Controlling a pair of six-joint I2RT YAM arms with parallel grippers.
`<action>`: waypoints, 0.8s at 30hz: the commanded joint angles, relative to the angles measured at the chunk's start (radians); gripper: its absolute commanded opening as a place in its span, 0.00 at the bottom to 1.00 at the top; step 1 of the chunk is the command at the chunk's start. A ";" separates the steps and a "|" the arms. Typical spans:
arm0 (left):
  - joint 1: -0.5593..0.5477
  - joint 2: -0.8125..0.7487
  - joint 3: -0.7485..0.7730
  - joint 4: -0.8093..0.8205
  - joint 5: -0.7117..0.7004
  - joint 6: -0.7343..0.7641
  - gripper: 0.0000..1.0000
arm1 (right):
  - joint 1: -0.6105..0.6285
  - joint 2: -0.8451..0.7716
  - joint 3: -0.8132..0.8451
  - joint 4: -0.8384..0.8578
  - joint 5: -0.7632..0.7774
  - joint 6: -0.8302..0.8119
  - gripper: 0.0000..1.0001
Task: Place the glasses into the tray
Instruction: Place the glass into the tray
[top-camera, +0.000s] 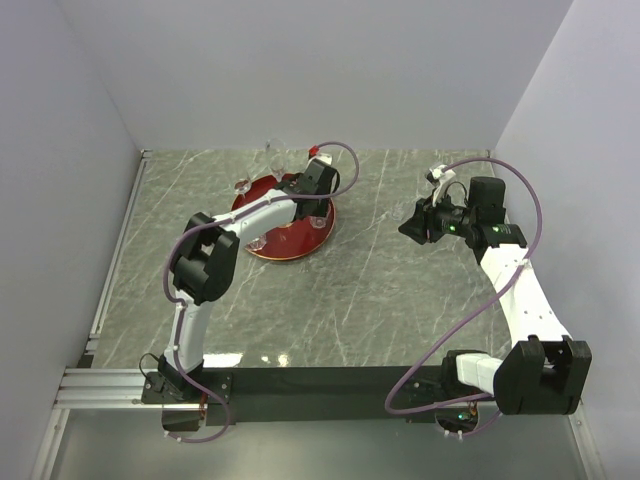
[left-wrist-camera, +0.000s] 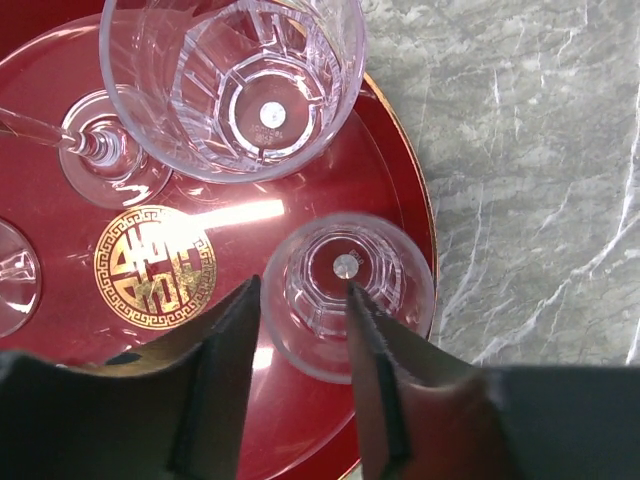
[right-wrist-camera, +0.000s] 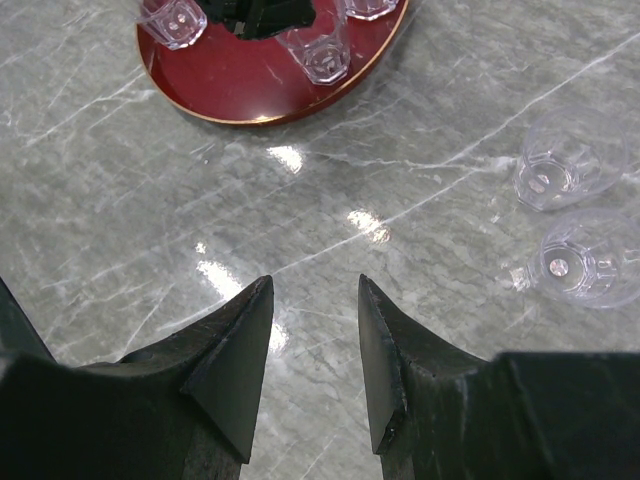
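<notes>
The round dark-red tray (left-wrist-camera: 300, 400) with its gold emblem (left-wrist-camera: 155, 265) holds several clear glasses. A small tumbler (left-wrist-camera: 385, 262) stands upright near the tray's right rim. My left gripper (left-wrist-camera: 300, 288) is open just above it; one finger is outside the tumbler's near wall and the other is over its mouth. A larger cut tumbler (left-wrist-camera: 235, 85) and a stemmed glass (left-wrist-camera: 110, 150) stand farther in. My right gripper (right-wrist-camera: 315, 282) is open and empty above bare table. Two more glasses (right-wrist-camera: 568, 158) (right-wrist-camera: 588, 257) rest on the table behind it, towards the back wall.
The tray (top-camera: 290, 245) sits at the far left-centre of the grey marble table (top-camera: 380, 300), under the left arm. White walls close the table in on three sides. The right gripper (top-camera: 412, 225) hovers to the right of the tray.
</notes>
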 joint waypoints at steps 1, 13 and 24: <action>0.001 -0.032 0.003 0.041 0.020 0.004 0.48 | -0.009 0.005 -0.011 0.015 0.006 -0.011 0.47; -0.019 -0.248 -0.110 0.064 0.083 0.043 0.69 | -0.013 0.003 -0.011 0.015 0.020 -0.014 0.47; -0.025 -0.661 -0.438 0.139 0.184 0.055 0.76 | -0.032 0.005 -0.008 0.012 0.048 -0.024 0.47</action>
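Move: The left hand's part-open fingers straddle the small glass already standing at the tray's right edge, its middle about 1 cm ahead and 3 cm below. The large tumbler is some 7 cm ahead and 2 cm left of the hand; the stemmed glass is 7 cm ahead and 9 cm left. From the right hand, the small glass lies roughly 13 cm ahead, 20 cm left and 14 cm lower. The left fingers open wider around the small glass, then rise about 12 cm while drawing back some 9. ##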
